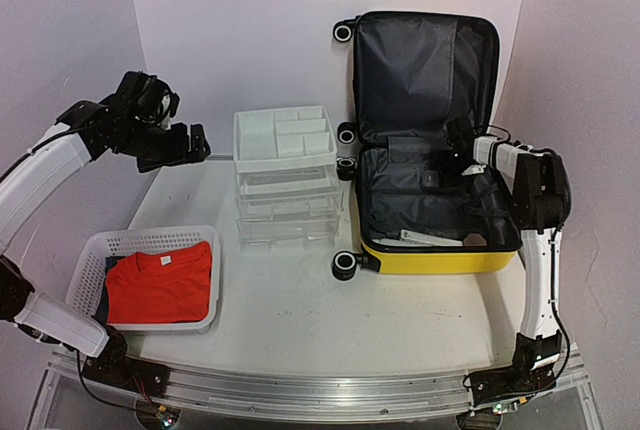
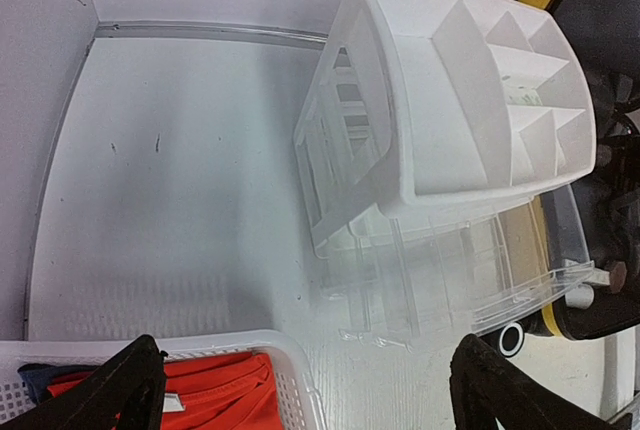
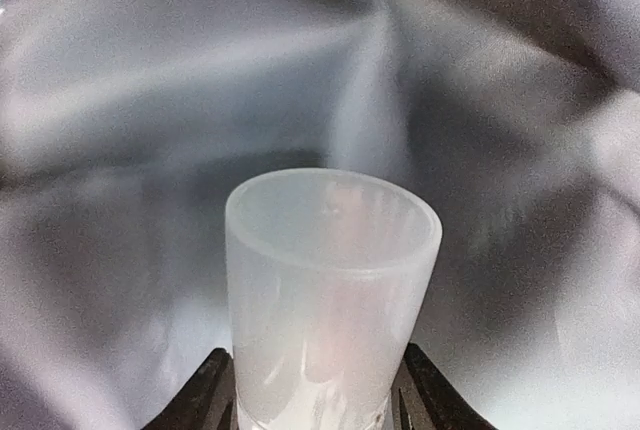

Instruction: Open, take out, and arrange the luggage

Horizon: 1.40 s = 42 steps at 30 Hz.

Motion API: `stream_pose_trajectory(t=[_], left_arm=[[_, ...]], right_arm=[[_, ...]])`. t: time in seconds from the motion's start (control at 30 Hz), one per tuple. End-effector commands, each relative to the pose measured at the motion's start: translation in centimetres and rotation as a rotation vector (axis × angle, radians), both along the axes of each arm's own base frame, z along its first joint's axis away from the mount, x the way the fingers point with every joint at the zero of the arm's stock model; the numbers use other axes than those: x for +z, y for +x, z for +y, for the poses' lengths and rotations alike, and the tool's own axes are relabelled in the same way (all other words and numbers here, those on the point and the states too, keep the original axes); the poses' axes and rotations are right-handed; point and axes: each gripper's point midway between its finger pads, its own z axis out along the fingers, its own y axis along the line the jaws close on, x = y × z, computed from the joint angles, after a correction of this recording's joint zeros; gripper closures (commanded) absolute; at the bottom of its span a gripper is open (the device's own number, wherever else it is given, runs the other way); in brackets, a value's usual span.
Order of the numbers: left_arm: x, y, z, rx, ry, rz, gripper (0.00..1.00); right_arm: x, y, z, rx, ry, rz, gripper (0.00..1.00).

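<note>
The luggage (image 1: pixel 440 258), a yellow hard-shell suitcase, lies open at the right of the table with its dark grey lined lid (image 1: pixel 425 70) standing upright. My right gripper (image 1: pixel 447 164) reaches into the lower half. In the right wrist view it (image 3: pixel 318 402) is shut on a frosted white cup (image 3: pixel 335 280), with a black finger (image 3: pixel 205 397) pressed against each side and grey lining behind. My left gripper (image 1: pixel 186 144) hovers open and empty above the table's left rear; its fingers (image 2: pixel 120 390) frame the basket corner.
A white plastic drawer unit (image 1: pixel 285 175) with a divided top tray stands just left of the suitcase. A white mesh basket (image 1: pixel 100 250) holding a folded orange shirt (image 1: pixel 162 285) sits at the front left. More items lie in the suitcase near its front wall.
</note>
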Motion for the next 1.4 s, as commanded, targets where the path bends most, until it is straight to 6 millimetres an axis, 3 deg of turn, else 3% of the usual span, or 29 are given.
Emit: stream_pose_trajectory(t=[0.0,0.13,0.23,0.37,0.43,0.57,0.63,0.73,0.87,0.97,1.13,1.37], left_arm=[[2.3,1.6,0.6,0.039,0.012,-0.058,0.01],[3.2,2.8,0.8,0.049,0.007,-0.074,0.01],[3.7,3.6,0.5,0.051,-0.085,-0.052,0.01],[2.9,4.6,-0.2,0.040,-0.213,0.026,0.01],[2.1,4.9,-0.5,0.041,-0.265,0.072,0.01],[1.7,4.9,-1.0,0.026,-0.299,0.105,0.01],[1.7,4.7,-1.2,0.019,-0.311,0.111,0.01],[1.7,4.5,-1.4,0.009,-0.320,0.118,0.01],[2.0,4.4,-1.5,-0.002,-0.328,0.114,0.01],[2.1,4.2,-1.5,-0.009,-0.329,0.114,0.01],[2.3,4.1,-1.3,-0.013,-0.322,0.104,0.01],[2.2,3.8,-1.3,-0.028,-0.314,0.110,0.01]], right_arm=[[12.6,-1.0,1.9,0.295,-0.090,-0.237,0.64],[16.9,-3.6,5.3,0.677,-0.201,-0.362,0.64],[20.3,-7.6,9.7,1.009,-0.285,-0.484,0.65],[22.1,-14.4,16.2,1.455,-0.562,-0.592,0.69],[22.8,-17.0,18.8,1.596,-0.644,-0.664,0.71],[25.1,-19.9,23.5,1.766,-0.713,-0.831,0.73],[25.9,-20.6,25.8,1.823,-0.742,-0.899,0.73],[25.6,-21.4,29.4,1.938,-0.830,-0.966,0.73],[24.9,-20.3,32.5,2.005,-0.991,-0.991,0.74],[24.7,-19.5,33.8,2.040,-1.068,-1.001,0.75],[21.8,-19.9,35.6,2.182,-1.271,-0.961,0.75],[18.1,-20.0,36.6,2.278,-1.318,-0.884,0.72]])
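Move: The cup is already in the right fingers, low inside the suitcase. Its goal, the top tray of the drawer organizer, lies about 41 cm to the left, 11 cm back and 12 cm higher. Two suitcase wheels stand on the way, some 22 cm left and 3 cm farther out. The white box in the suitcase is about 17 cm back and 1 cm left. From the empty left hand the tray is roughly 13 cm ahead, 21 cm right and 10 cm lower. The cup, still pinched in the right fingers, is raised out of the suitcase and swept quickly left, some 36 cm, and back about 20 cm to the organizer's tray. The hand climbs about 24 cm, then sinks 7 cm beside the tray, twisting counter-clockwise roughly 150 degrees. The open left hand goes forward towards the organizer, rolling its left side down. ##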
